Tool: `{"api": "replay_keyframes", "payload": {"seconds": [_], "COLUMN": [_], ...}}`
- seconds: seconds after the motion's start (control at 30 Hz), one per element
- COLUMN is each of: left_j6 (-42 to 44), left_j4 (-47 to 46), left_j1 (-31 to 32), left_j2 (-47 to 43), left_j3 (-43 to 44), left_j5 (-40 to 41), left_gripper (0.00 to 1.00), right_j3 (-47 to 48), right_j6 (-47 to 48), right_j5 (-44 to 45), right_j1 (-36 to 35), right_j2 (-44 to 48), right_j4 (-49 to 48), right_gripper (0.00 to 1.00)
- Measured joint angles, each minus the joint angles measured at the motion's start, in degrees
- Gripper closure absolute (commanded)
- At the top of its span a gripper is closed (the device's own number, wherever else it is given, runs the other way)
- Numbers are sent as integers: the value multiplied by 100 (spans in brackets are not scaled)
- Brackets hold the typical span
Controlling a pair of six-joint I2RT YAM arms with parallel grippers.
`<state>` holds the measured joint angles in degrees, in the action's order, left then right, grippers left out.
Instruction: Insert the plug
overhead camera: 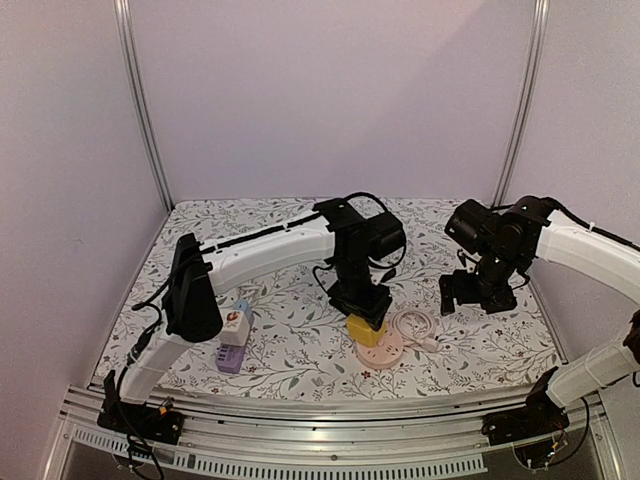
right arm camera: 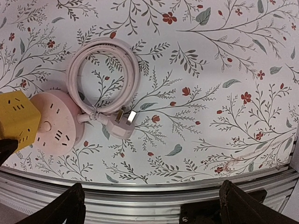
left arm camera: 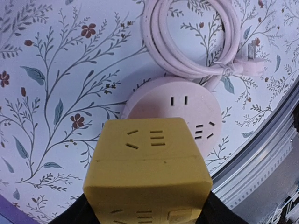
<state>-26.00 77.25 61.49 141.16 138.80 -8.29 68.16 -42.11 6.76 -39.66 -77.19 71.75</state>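
Observation:
My left gripper [overhead camera: 362, 308] is shut on a yellow cube plug adapter [overhead camera: 366, 330], gripped by its sides low in the left wrist view [left arm camera: 147, 168]. The cube is at the left edge of a round pink power strip [overhead camera: 383, 351]. The strip's slots show just beyond the cube [left arm camera: 187, 107]. I cannot tell whether the cube touches the strip. The strip's pink cable [right arm camera: 103, 79] lies coiled beside it, ending in a pink plug [right arm camera: 122, 123] flat on the cloth. My right gripper [right arm camera: 156, 205] is open and empty, hovering right of the strip [right arm camera: 53, 123].
A white and purple adapter [overhead camera: 232, 338] lies on the floral cloth at the front left, under the left arm. A metal rail [overhead camera: 330, 410] runs along the near table edge. Walls and metal posts [overhead camera: 145, 110] enclose the back and sides.

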Motion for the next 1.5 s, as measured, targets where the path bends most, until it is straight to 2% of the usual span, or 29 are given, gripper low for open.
{"api": "replay_keyframes", "payload": {"seconds": [0.37, 0.53, 0.73, 1.1, 1.27, 1.5], "left_j6": [424, 710, 975, 1270, 1434, 1488], "left_j4": [-63, -299, -326, -358, -323, -37], "left_j1": [0, -52, -304, -647, -710, -752], "left_j2": [15, -372, -859, -1196, -1163, -841], "left_j3": [-15, -730, -1545, -2120, -2052, -1523], "left_j5": [662, 979, 957, 780, 669, 577], "left_gripper": [100, 100, 100, 100, 100, 100], "right_j3": [0, 0, 7, 402, 656, 728], "right_j6": [63, 81, 105, 243, 321, 361], "right_j5": [0, -2, -9, -199, -271, -310], "right_j1": [0, 0, 0, 0, 0, 0], "right_j2": [-138, -186, -317, -811, -1014, -1193], "right_j4": [13, 24, 24, 15, 15, 15], "right_gripper": [1, 1, 1, 1, 1, 1]}}
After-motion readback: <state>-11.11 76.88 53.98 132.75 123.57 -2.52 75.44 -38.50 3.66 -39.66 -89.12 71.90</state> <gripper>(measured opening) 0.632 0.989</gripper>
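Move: The round pink socket lies against the yellow cube in the left fingers, its middle about 3 cm right, 2 cm back and 5 cm below that hand. The cord coil is some 9 cm right and 3 cm ahead, the white cube about 25 cm left, level. From the right hand, the pink plug is roughly 4 cm left, 2 cm ahead and 12 cm below; the socket's middle is 12 cm left and 1 cm ahead. The round pink socket is dragged across the table with the yellow cube, which the left fingers keep gripped against it: first forward, then mainly left towards the white cube, in all about 8 cm left and 4 forward, at nearly constant height, the wrist tilting some 10 degrees. The right hand, wide open and empty, sinks a little, then follows about 3 cm left and 2 forward. ##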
